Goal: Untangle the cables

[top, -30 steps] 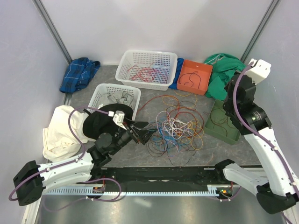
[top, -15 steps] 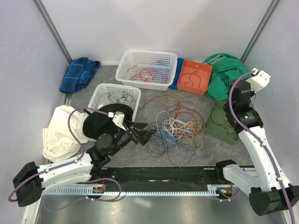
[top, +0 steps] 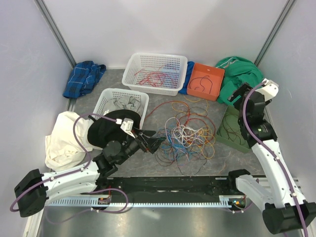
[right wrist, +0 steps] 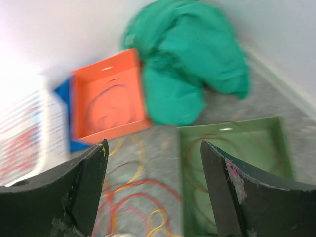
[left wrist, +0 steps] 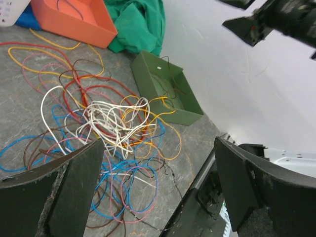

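The cables (top: pixel 185 133) lie in a loose tangle of red, orange, yellow, blue, pink and white strands in the middle of the grey table. My left gripper (top: pixel 153 140) hovers well above the table at the tangle's left edge. It is open, with the strands (left wrist: pixel 113 123) ahead of its empty jaws (left wrist: pixel 159 148). My right gripper (top: pixel 237 96) hangs raised at the far right, over the gap between the orange bin and the green tray. It is open with nothing between its fingers (right wrist: pixel 154 145). Red and yellow loops (right wrist: pixel 133 197) show blurred below it.
A green tray (top: pixel 227 142) (left wrist: pixel 163 106) (right wrist: pixel 266 148) holds brown strands. Also in view: an orange bin (top: pixel 206 80) (right wrist: pixel 113 131) with one strand, a white basket (top: pixel 155 73) with red strands, a second basket (top: pixel 122 103) with grey cloth, and green (top: pixel 239 74), blue plaid (top: pixel 84 78), white (top: pixel 64 138) and black (top: pixel 106 131) cloths.
My right gripper has gone from shut to open. Its arm has dropped and turned leftward near the green cloth. My left arm has hardly moved.
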You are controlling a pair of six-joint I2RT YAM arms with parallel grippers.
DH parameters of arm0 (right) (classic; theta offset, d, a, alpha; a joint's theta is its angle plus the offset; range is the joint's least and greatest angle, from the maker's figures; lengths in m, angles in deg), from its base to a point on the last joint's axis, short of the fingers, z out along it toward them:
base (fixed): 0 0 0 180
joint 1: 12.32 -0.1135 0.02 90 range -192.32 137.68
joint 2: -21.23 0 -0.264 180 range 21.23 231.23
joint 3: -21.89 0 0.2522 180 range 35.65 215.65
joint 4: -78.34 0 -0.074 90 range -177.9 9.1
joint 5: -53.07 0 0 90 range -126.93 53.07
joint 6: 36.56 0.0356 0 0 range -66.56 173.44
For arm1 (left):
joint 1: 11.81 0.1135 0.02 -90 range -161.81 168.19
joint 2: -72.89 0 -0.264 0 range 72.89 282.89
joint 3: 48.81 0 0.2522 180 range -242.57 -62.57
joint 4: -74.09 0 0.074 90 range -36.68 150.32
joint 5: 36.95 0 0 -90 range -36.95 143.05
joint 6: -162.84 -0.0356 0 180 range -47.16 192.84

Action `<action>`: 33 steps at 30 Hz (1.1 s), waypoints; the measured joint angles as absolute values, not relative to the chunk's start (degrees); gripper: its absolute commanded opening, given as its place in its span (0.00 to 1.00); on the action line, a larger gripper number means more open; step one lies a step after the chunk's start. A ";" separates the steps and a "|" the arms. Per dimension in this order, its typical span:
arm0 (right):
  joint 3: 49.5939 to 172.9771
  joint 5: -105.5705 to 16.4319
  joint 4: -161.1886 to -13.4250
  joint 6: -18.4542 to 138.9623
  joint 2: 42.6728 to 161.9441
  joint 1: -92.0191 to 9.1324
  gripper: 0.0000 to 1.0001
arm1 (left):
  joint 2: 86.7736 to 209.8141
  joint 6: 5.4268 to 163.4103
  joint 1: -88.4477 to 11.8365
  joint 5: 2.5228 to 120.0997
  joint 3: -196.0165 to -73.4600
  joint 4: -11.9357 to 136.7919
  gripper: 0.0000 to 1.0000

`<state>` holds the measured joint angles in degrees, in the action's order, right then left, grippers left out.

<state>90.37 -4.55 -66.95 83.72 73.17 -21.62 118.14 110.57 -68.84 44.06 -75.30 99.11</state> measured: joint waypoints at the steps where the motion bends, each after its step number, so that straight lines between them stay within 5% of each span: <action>1: 90.09 -6.84 -67.39 84.03 72.34 -21.92 0.82 | 118.75 110.60 -68.84 44.01 -75.30 99.00 1.00; 13: 75.27 -27.19 -72.44 85.71 72.21 -42.93 0.80 | 131.34 111.08 -68.84 42.55 -81.57 96.49 1.00; 28: 67.60 -29.60 -73.25 84.97 58.48 -44.09 0.81 | 143.26 122.75 -68.82 30.09 -90.73 77.45 1.00; 33: 67.60 -29.62 -73.23 84.88 58.15 -44.09 0.81 | 144.00 126.84 -68.84 28.12 -91.23 74.70 0.88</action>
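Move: The cable tangle's middle lies some 8 cm ahead of my left hand, 12 cm to its right and 19 cm below. From my right hand the tangle is about 23 cm to the left, 6 cm back and 27 cm lower. The green box sits nearly under my right hand, about 4 cm back; the orange box is some 17 cm ahead of this hand and 14 cm to its left. The black cap is about 18 cm left and 10 cm ahead of my left hand. I swing my empty right hand off the green box, about 17 cm left and 8 cm back, dropping some 12 cm before easing up about 3, turning 45 degrees counter-clockwise to face the tangle. Meanwhile I lower my open left hand 11 cm and bring it about 5 cm forward to the tangle's left side, tipping its fingers down and turning them counter-clockwise. Both grippers stay open. ##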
